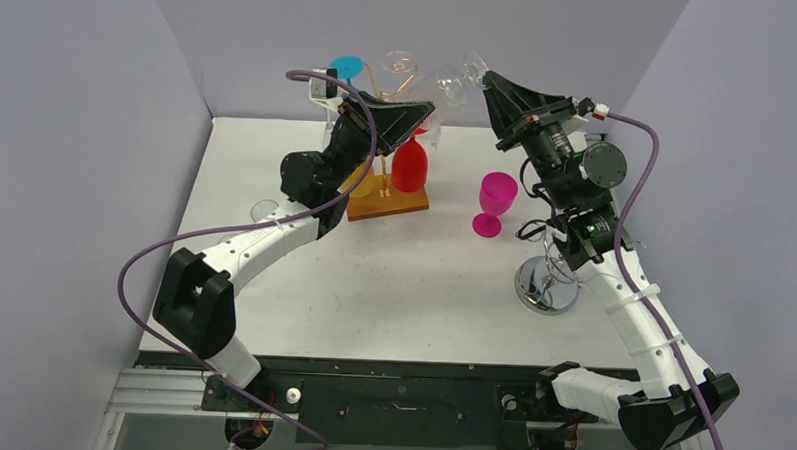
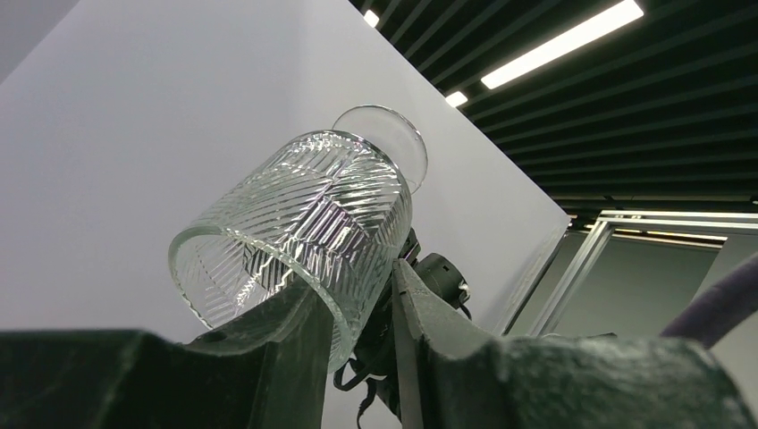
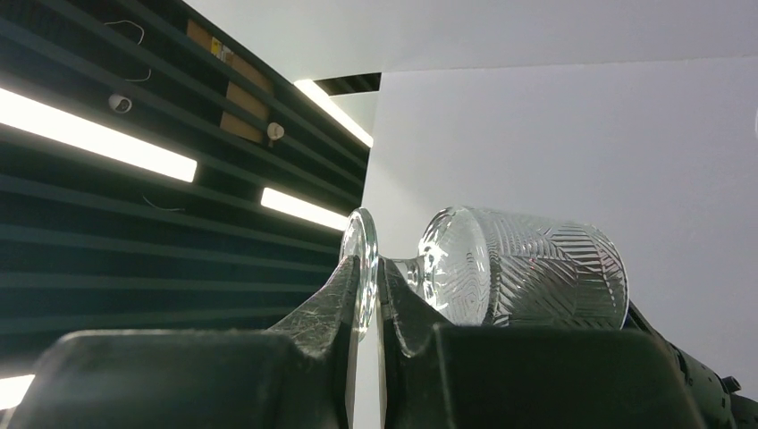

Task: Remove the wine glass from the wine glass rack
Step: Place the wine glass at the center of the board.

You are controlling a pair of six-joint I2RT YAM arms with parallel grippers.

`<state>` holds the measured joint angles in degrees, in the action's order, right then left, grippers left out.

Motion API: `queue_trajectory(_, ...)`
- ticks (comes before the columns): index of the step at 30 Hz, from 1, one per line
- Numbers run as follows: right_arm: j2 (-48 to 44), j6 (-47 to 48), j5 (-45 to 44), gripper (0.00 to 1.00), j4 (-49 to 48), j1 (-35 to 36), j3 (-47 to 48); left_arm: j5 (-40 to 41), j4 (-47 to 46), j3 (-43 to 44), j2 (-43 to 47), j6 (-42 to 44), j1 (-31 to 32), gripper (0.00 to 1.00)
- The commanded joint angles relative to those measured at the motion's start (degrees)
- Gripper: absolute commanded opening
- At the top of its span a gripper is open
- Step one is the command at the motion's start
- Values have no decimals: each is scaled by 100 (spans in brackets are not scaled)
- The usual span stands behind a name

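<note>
A clear cut-pattern wine glass (image 1: 451,83) lies sideways in the air, just right of the top of the gold wine glass rack (image 1: 400,67). My right gripper (image 1: 483,78) is shut on the glass's round foot (image 3: 360,259), and the bowl (image 3: 527,268) points away from it. My left gripper (image 1: 428,114) straddles the rim of the bowl (image 2: 295,223). One of its fingers (image 2: 299,308) is inside the bowl and the other stands outside, with a narrow gap to the glass. The left gripper (image 2: 353,286) is open around the rim.
From the rack's gold arms hang a red glass (image 1: 410,163), a yellow glass (image 1: 361,184) and a blue one (image 1: 347,65). A pink glass (image 1: 495,200) stands on the table. A chrome stand's round base (image 1: 547,286) sits by the right arm.
</note>
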<state>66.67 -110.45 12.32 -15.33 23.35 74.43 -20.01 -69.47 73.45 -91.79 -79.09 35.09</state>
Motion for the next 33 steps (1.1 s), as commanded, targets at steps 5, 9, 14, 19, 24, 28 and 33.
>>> queue_trajectory(5,-224,405,224,0,-38,64,-211,-92,21,-127,558,157,59,6)
queue_trajectory(9,-326,957,257,0,439,64,-56,-72,609,-320,939,443,51,0)
queue_trajectory(14,-322,2473,195,49,2030,64,818,70,2279,-640,1890,1335,48,0)
queue_trajectory(19,-434,3678,-47,71,3133,34,1168,560,4386,-644,2896,2430,33,0)
queue_trajectory(24,-479,4616,-423,75,3935,48,1327,1262,7038,-512,3857,3205,37,0)
queue_trajectory(28,-443,5225,-632,75,4406,78,1405,1864,8832,-425,4391,3586,29,0)
queue_trajectory(33,-401,5669,-810,76,4711,129,1337,2699,10747,-180,4649,3688,33,0)
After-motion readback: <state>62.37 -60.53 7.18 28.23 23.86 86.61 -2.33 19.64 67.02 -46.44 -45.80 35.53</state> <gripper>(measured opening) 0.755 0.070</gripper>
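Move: The clear wine glass, held by the right hand at its foot end, has its open rim between the left fingers; its middle lies about 3 cm right of the left hand, 1 cm ahead and 2 cm above, and some 4 cm left of the right hand, 2 cm below and level fore and aft. From the left hand, the hanging red glass is roughly 20 cm ahead, 2 cm left and 34 cm below; the yellow one stands 11 cm farther left, level with the red. The left fingers pinch shut on the glass's rim wall, then the right fingers spread and let go of the foot end. The left hand carries the glass left about 12 cm, down and back, gathering speed, while its fingers swing from pointing steeply up to level, ahead and right; the emptied right hand sinks some 9 cm, rolling about 50 degrees with its left side going down. ##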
